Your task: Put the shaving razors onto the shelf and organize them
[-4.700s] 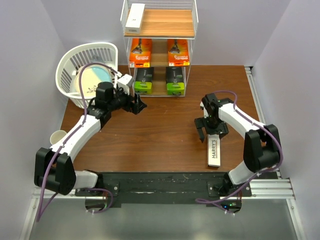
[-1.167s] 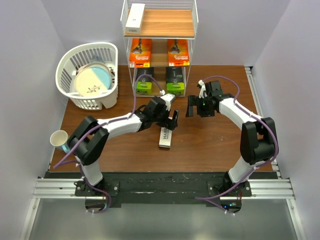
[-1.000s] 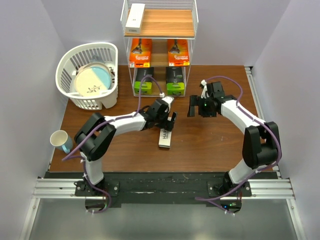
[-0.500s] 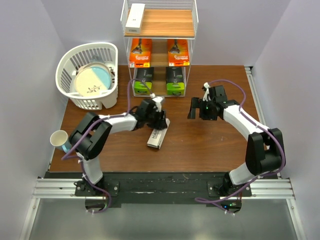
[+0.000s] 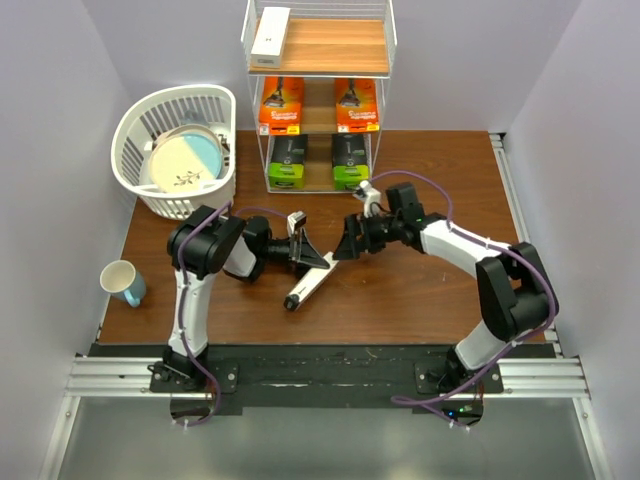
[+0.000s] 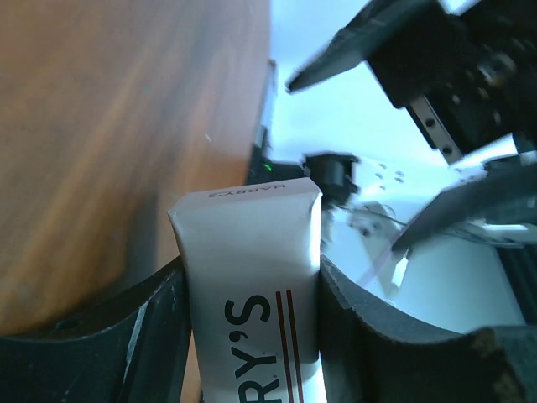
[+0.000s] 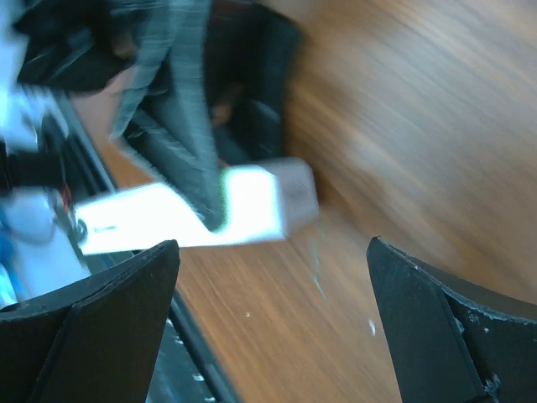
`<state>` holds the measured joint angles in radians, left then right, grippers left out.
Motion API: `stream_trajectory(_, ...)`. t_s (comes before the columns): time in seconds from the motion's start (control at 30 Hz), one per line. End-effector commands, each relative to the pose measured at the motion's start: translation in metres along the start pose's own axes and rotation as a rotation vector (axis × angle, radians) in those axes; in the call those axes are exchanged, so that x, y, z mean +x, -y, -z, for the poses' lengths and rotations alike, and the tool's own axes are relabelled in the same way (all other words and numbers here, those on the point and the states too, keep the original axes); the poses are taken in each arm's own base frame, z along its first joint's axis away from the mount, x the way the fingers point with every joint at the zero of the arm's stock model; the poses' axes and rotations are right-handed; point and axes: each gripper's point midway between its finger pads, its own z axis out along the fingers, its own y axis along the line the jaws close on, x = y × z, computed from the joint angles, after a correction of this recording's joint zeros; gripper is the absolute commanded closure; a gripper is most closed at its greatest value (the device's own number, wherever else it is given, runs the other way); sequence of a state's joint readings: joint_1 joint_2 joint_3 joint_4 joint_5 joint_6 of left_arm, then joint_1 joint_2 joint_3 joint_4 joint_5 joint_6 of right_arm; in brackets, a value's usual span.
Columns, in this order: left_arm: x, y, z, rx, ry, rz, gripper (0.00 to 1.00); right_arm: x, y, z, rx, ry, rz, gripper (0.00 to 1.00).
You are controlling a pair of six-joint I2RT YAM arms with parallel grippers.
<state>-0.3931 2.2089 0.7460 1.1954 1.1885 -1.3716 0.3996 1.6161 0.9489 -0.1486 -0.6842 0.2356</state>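
The long white HARRY'S razor box (image 5: pixel 307 285) is tilted over the table's middle, and my left gripper (image 5: pixel 312 258) is shut on its upper end. In the left wrist view the box (image 6: pixel 252 277) sits squeezed between both black fingers (image 6: pixel 159 336). My right gripper (image 5: pixel 350 240) stands open just right of that end; the right wrist view shows the box (image 7: pixel 243 210) ahead of its spread fingers (image 7: pixel 453 327). On the shelf (image 5: pixel 330 45) lie a white box (image 5: pixel 270 32), two orange boxes (image 5: pixel 281 105) and two black-and-green packs (image 5: pixel 287 160).
A white slatted basket (image 5: pixel 215 100) holding a plate stands at the back left. A mug (image 5: pixel 122 280) sits at the table's left edge. The shelf stands at the back centre, close behind both grippers.
My left gripper closed on the HARRY'S box, then swung it so it tilts down to the left. The left arm folded back. My right gripper moved left toward the box's end.
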Motion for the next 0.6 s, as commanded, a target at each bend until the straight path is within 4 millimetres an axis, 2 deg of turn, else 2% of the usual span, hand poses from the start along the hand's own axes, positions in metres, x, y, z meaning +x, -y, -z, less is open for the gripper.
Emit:
stream_trajectory(0.0, 0.016, 0.075, 0.012, 0.241, -0.095, -0.456, 0.44, -0.053, -0.032, 0.011, -0.090, 0.119, 0.489, 0.01)
stream_trajectory(0.03, 0.017, 0.075, 0.013, 0.239, -0.106, -0.451, 0.44, -0.062, -0.039, 0.015, -0.111, 0.127, 0.561, 0.01)
stream_trajectory(0.07, 0.018, 0.076, 0.013, 0.237, -0.114, -0.442, 0.43, -0.064, -0.036, 0.016, -0.119, 0.125, 0.676, 0.01)
stream_trajectory(0.13, 0.023, 0.075, 0.015, 0.232, -0.137, -0.447, 0.43, -0.064, -0.035, 0.020, -0.144, 0.111, 0.750, 0.01)
stream_trajectory(0.17, 0.025, 0.073, 0.016, 0.227, -0.146, -0.431, 0.43, -0.062, -0.039, 0.019, -0.183, 0.107, 0.841, 0.01)
stream_trajectory(0.2, 0.026, 0.074, 0.016, 0.227, -0.150, -0.428, 0.43, -0.052, -0.036, 0.018, -0.205, 0.062, 0.841, 0.01)
stream_trajectory(0.23, 0.028, 0.075, 0.016, 0.226, -0.158, -0.426, 0.43, -0.056, -0.038, 0.019, -0.220, 0.065, 0.875, 0.01)
stream_trajectory(0.37, 0.029, 0.086, 0.017, 0.233, -0.164, -0.444, 0.43, -0.049, -0.048, 0.014, -0.341, 0.058, 0.961, 0.01)
stream_trajectory(0.4, 0.029, 0.091, 0.017, 0.237, -0.164, -0.450, 0.42, -0.038, -0.055, 0.017, -0.405, 0.033, 0.941, 0.01)
stream_trajectory(0.47, 0.029, 0.095, 0.018, 0.240, -0.168, -0.461, 0.41, -0.034, -0.059, 0.015, -0.466, 0.021, 1.012, 0.01)
stream_trajectory(0.5, 0.030, 0.098, 0.018, 0.243, -0.172, -0.473, 0.41, -0.021, -0.064, 0.018, -0.514, -0.017, 0.985, 0.01)
stream_trajectory(0.53, 0.030, 0.100, 0.018, 0.243, -0.172, -0.476, 0.41, -0.019, -0.065, 0.017, -0.537, -0.031, 0.997, 0.01)
stream_trajectory(0.57, 0.031, 0.099, 0.018, 0.242, -0.177, -0.472, 0.40, -0.016, -0.065, 0.016, -0.565, -0.031, 1.070, 0.01)
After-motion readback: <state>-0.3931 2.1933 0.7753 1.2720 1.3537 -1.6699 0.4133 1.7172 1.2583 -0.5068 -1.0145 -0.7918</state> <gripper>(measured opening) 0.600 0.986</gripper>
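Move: The Harry's razor box is already pinched near its far end by the left hand; its middle lies about 4 cm back and 2 cm left of that hand. From the open right hand the box's middle is some 8 cm back, 9 cm left and 4 cm below. The right black-green pack on the shelf stands roughly 19 cm ahead of the right hand and level sideways; the left one stands about 14 cm left of that pack. Open right hand rises about 5 cm, turning some 40 degrees counter-clockwise beside the razor box left hand keeps lifting. ##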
